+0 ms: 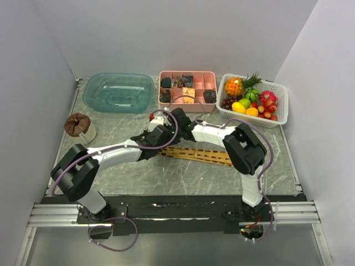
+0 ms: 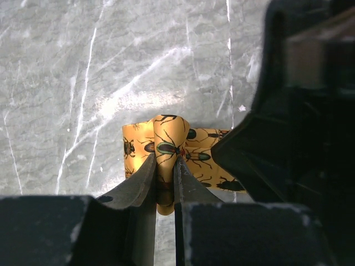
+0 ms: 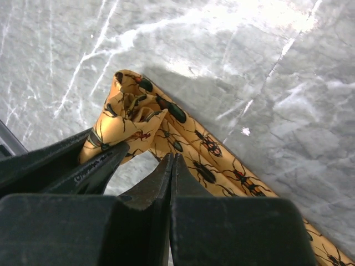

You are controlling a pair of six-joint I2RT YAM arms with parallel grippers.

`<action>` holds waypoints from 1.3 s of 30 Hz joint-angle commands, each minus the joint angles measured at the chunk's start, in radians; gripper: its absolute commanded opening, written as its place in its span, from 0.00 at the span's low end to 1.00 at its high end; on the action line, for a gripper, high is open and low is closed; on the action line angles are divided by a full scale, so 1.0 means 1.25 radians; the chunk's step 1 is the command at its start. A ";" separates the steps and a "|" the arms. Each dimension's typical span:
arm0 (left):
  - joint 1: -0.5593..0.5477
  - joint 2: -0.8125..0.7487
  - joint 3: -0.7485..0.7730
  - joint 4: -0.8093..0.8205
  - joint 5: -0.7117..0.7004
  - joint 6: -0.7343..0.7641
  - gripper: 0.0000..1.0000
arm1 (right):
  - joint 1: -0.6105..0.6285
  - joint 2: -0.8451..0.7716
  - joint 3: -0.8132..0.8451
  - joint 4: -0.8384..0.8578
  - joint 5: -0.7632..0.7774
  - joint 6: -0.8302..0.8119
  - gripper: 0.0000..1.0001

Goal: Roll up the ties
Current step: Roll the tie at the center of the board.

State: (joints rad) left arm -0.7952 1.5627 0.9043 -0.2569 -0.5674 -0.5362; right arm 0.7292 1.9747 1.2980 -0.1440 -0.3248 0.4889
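The tie point(image 1: 201, 155) is golden-yellow with dark beetle prints. It lies flat on the marble table, running right from where both grippers meet. Its left end is folded up into a loose loop point(image 2: 168, 131). My left gripper point(image 2: 165, 162) is shut on that loop, pinching the cloth between its tips. The loop shows crumpled point(image 3: 130, 108) in the right wrist view, with the left fingers point(image 3: 83, 163) on it. My right gripper point(image 3: 172, 158) is shut with nothing between its tips, poised just over the flat strip point(image 3: 222, 160) beside the loop. From above, the left gripper point(image 1: 160, 136) and right gripper point(image 1: 177, 118) crowd together.
Along the back stand a clear teal tub point(image 1: 119, 91), a pink divided tray point(image 1: 206, 105) holding small dark bundles, and a white basket point(image 1: 283, 108) of fruit. A brown rolled item on a pale stand point(image 1: 77, 125) sits at the left. White walls close three sides.
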 commanded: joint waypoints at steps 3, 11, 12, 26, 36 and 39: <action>-0.044 0.047 0.051 -0.025 -0.060 -0.014 0.03 | -0.010 -0.064 -0.022 0.017 0.008 -0.007 0.00; -0.083 0.123 0.100 -0.047 -0.090 -0.031 0.29 | -0.031 -0.092 -0.054 0.017 0.017 -0.009 0.00; -0.084 0.128 0.101 -0.042 -0.088 -0.036 0.31 | -0.035 -0.095 -0.061 0.018 0.016 -0.011 0.00; -0.085 0.062 0.028 0.113 0.043 -0.056 0.52 | -0.064 -0.133 -0.112 0.056 -0.014 -0.012 0.00; -0.078 -0.016 -0.017 0.172 0.077 -0.073 0.63 | -0.064 -0.151 -0.131 0.094 -0.046 -0.016 0.00; -0.071 -0.058 -0.032 0.183 0.078 -0.073 0.66 | -0.064 -0.161 -0.139 0.111 -0.062 -0.016 0.00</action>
State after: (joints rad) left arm -0.8906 1.5860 0.8829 -0.1108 -0.4950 -0.6106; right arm 0.6453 1.8431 1.1374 -0.0864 -0.3653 0.4770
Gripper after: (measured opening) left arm 0.635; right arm 0.006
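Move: The left gripper still pinches the upturned flap of the tie's rolled end. The flat run of the tie that the flap is to cover lies about 4 cm to its right, 1 cm ahead and some 3 cm below. The compartment box is roughly 25 cm ahead and 12 cm right, the teal tray 25 cm ahead and 18 cm left. From the right gripper, fingers shut over the tie, the rolled end sits about 3 cm left, 1 cm back and 1 cm lower. Bring the left gripper right and down, laying the flap over onto the flat run of the tie, then open its fingers wide to let go while still going right, about 6 cm in all; finish by rising some 2 cm. Shift the shut right gripper about 4 cm right along the tie, keeping its tips just beyond the roll. ##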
